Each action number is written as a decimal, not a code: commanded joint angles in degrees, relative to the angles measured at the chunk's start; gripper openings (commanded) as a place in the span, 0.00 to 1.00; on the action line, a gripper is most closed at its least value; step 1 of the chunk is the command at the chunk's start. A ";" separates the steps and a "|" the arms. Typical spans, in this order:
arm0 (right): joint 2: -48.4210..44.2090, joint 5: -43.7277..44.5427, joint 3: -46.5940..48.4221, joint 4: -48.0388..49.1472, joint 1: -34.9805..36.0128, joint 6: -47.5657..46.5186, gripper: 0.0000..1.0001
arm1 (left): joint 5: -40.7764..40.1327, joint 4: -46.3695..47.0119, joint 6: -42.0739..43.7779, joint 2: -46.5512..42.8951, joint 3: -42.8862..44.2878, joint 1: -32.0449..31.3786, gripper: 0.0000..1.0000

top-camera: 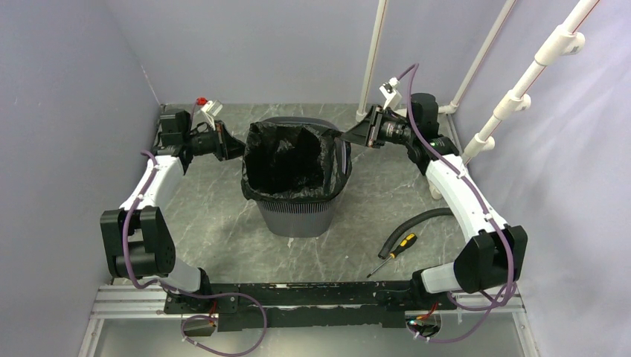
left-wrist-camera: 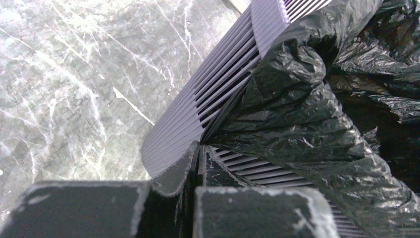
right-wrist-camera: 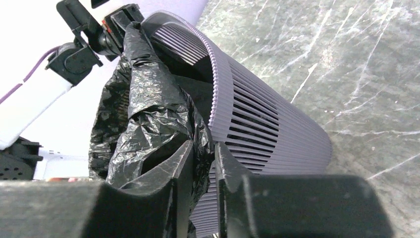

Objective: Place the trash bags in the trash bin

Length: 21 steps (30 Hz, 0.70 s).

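The grey slatted trash bin (top-camera: 294, 219) stands upright mid-table, with the black glossy trash bag (top-camera: 259, 149) draped inside it and over its rim. My left gripper (top-camera: 236, 147) is at the bag's left edge; in the left wrist view its jaws (left-wrist-camera: 200, 148) are pressed together at a fold of the bag (left-wrist-camera: 297, 114), against the bin wall (left-wrist-camera: 198, 114). My right gripper (top-camera: 348, 135) is at the right rim. There its jaws (right-wrist-camera: 203, 148) stand narrowly apart with bag film (right-wrist-camera: 148, 119) pinched between them, outside the bin (right-wrist-camera: 277, 129).
A yellow-and-black screwdriver (top-camera: 398, 249) and a black hose (top-camera: 420, 222) lie on the marble table to the right of the bin. White pipes (top-camera: 521, 97) rise at the back right. Walls close in on the left, back and right.
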 commanded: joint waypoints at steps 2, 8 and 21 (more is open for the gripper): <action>-2.85 -0.10 -0.92 2.22 -0.60 0.76 0.14 | 0.31 -1.37 0.48 0.25 2.70 0.17 0.04; -3.18 -0.10 -1.87 3.36 -0.65 0.98 0.00 | 0.60 -1.70 0.39 0.70 3.26 0.17 0.05; -2.27 11.16 -5.40 8.01 -1.25 7.28 0.00 | 0.68 -2.48 0.48 1.62 4.96 0.17 0.06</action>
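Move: The trash bag's right edge lies right between the right hand's partly open fingers, level with their tips. The trash bin beneath is centred about 11 cm to that hand's left, 5 cm back and some 16 cm below. The left gripper is about 24 cm to its left and 3 cm back. From the left hand, already pinching the bag's left side, that right edge is about 23 cm to the right and 3 cm farther out. The bag's right edge gets pinched between the right fingertips as they shut fully while the hand rises almost 1 cm. The right hand then eases forward about 1.5 cm with a little rightward drift, away from the left gripper, swinging some 5 degrees clockwise. The left hand keeps its pinch on the opposite side and barely moves. ##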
